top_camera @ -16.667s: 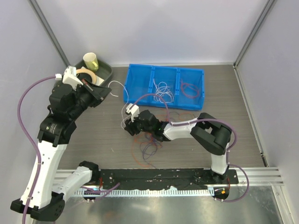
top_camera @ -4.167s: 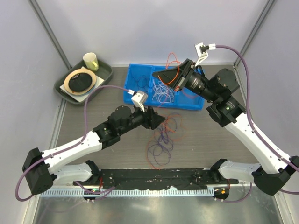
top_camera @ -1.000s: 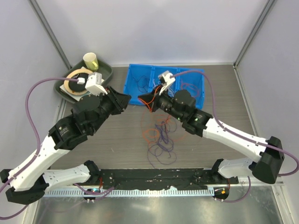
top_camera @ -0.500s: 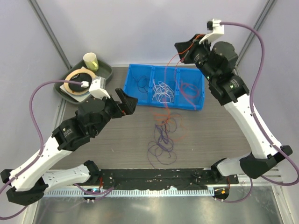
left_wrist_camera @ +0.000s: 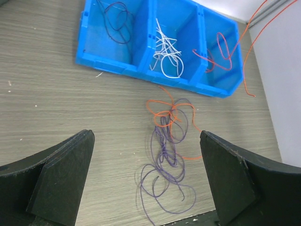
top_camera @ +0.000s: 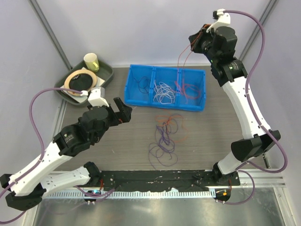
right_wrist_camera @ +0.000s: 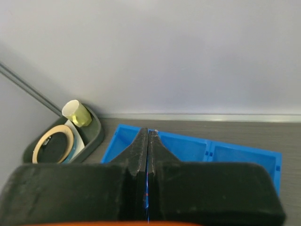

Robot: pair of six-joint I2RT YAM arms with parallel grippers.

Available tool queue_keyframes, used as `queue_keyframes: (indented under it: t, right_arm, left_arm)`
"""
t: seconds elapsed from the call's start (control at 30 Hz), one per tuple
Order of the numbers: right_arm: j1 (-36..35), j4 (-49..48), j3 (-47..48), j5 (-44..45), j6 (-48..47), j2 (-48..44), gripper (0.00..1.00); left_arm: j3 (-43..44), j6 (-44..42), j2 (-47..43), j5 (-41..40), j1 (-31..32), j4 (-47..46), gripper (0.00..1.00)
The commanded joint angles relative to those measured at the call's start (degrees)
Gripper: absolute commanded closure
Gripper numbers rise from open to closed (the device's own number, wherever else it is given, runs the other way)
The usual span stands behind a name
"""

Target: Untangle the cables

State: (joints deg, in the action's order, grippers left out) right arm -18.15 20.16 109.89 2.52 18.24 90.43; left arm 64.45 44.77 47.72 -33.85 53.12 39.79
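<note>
A tangle of dark purple and orange-red cables [top_camera: 163,136] lies on the table in front of the blue bin [top_camera: 128,89]; it also shows in the left wrist view [left_wrist_camera: 167,141]. The bin's left compartment holds a purple cable [left_wrist_camera: 117,21], the middle white cables [left_wrist_camera: 164,52], the right orange-red cables [left_wrist_camera: 218,52]. My right gripper [top_camera: 194,38] is raised high behind the bin, shut on an orange-red cable [top_camera: 183,61] that hangs down over the right compartment. In the right wrist view the fingers [right_wrist_camera: 141,143] are pressed together. My left gripper [top_camera: 123,108] is open and empty, left of the tangle.
A dark tray [top_camera: 106,75] at the back left holds a yellow cup [top_camera: 91,61] and a tape roll [top_camera: 79,80]. Grey walls close the back and both sides. A black rail [top_camera: 160,176] runs along the near edge.
My right gripper has risen and moved right with the orange-red cable, whose lower end has come off the tangle and hangs over the bin. My left gripper has drawn back slightly.
</note>
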Motion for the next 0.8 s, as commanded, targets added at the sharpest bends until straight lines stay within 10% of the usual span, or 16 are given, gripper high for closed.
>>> queue_keyframes:
  t: [0.0,0.77]
  right_arm:
    - [0.57,-1.26,2.09,2.30,-2.86,-1.05,0.99]
    - [5.05,-2.50,2.44,10.57,-4.88,-0.87,0.99]
  left_arm:
    - [-0.28,0.75,-1.14,-4.12,0.05,1.87,0.00]
    - [-8.64,2.86,2.63,2.73,-4.78,2.13,0.00]
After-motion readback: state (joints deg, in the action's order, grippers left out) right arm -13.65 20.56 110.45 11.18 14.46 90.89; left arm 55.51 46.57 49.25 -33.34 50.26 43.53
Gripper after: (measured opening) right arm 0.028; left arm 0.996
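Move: The right hand holds the orange cable high up; the blue box's right compartment lies about 8 cm ahead, 7 cm right and 44 cm below, its middle compartment some 8 cm ahead and 10 cm left. The table tangle of purple and orange cables is roughly 21 cm back and 10 cm left. From the empty left hand that tangle lies about 5 cm ahead, 15 cm right and 31 cm down. Still pinching the orange cable up high, the right hand swings about 6.5 cm to the right and slightly forward, staying nearly level, towards the space over the box's right compartment, and turns some 15 degrees clockwise. The left hand, wide open and empty, first drifts a little left, then sinks about 8.5 cm towards the height of the tangle, tipping its fingers down and rolling slightly. ##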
